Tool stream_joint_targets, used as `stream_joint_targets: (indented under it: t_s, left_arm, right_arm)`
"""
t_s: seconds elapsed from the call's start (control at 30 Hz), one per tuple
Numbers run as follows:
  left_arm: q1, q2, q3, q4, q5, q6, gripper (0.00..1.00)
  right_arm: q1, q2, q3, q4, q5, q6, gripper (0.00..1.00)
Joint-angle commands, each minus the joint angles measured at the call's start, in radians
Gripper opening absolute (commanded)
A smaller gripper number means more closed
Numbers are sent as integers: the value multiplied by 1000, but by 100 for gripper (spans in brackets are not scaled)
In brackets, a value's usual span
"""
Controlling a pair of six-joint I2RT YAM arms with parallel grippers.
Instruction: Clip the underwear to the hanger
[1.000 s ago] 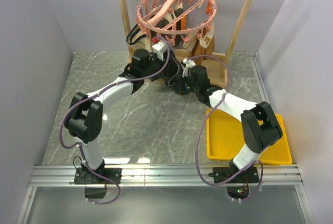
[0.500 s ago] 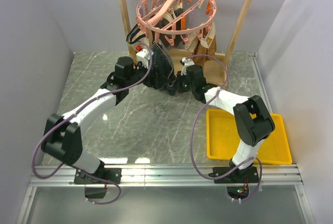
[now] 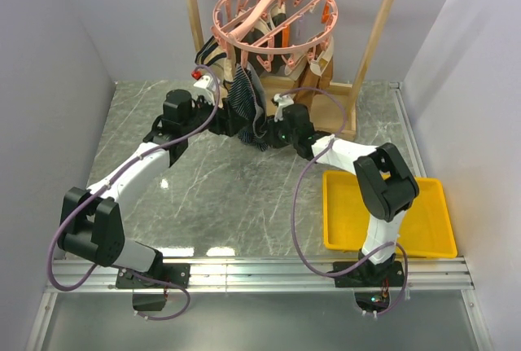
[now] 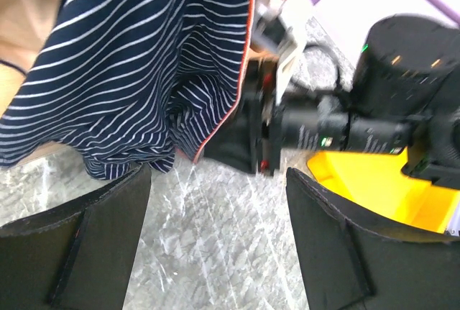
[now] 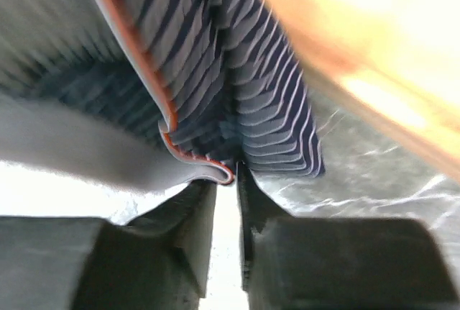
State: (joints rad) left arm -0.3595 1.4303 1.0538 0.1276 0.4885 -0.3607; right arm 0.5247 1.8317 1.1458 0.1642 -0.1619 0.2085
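Note:
The underwear (image 3: 245, 97), navy with thin light stripes and an orange hem, hangs from the near left side of the round pink hanger (image 3: 273, 10); the peg holding it is hidden. Its lower end trails toward my right gripper (image 3: 263, 134). In the right wrist view the right gripper (image 5: 227, 173) stands narrowly open, light showing through the gap, with a fold of the underwear (image 5: 244, 108) resting at its tips. My left gripper (image 3: 231, 125) is wide open just left of the cloth. In the left wrist view the left gripper (image 4: 215, 231) has only table between its fingers, with the underwear (image 4: 136, 65) ahead.
The wooden rack frame (image 3: 194, 25) carries the hanger, its base behind the grippers. Tan garments (image 3: 316, 59) hang from other pegs. A yellow tray (image 3: 427, 225) lies at the right, also seen as the tray (image 4: 359, 180) past the right arm's black body (image 4: 323, 126).
My left gripper opened wide and drew back left off the underwear as its arm stretched out. The right gripper's jaws parted a little. The underwear still hangs under the ring.

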Motion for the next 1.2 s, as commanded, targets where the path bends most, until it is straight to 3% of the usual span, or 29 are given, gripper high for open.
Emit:
stream_joint_targets:
  t_s: [0.0, 0.2, 0.4, 1.17]
  left_arm:
    - [13, 1, 29, 35, -4, 16, 81]
    - [25, 4, 31, 49, 5, 46, 82]
    - [33, 12, 28, 69, 22, 55, 82]
    - [45, -100, -67, 194, 71, 177, 86]
  right_arm:
    - [20, 31, 35, 9, -5, -44, 27]
    - [20, 12, 28, 6, -7, -49, 40]
    - [20, -25, 12, 6, -16, -54, 41]
    - [-72, -310, -124, -63, -106, -67, 66]
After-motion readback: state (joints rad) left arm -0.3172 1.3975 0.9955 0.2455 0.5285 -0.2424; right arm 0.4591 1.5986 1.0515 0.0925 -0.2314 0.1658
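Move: The underwear hangs from the hanger, its lower corner at my right hand's just-parted fingertips; its middle is about 3 cm ahead, 4 cm left and 8 cm above. The hanger ring is roughly 13 cm ahead, 3 cm right and 30 cm up, the brown cloth 7 cm ahead, 13 cm right and 12 cm up, the rack base 12 cm straight ahead and 8 cm below. From my left hand the underwear's middle lies some 6 cm ahead, 4 cm right, 5 cm lower. I let go of the underwear's lower corner with my right hand, spreading its fingers to well over half open while I first dip about 2 cm, then lift it some 8 cm and draw it to my right and slightly back, clear of the fabric. My left hand stays wide open beside the underwear, easing slightly to its left and up as it tilts about 10 degrees upward. ##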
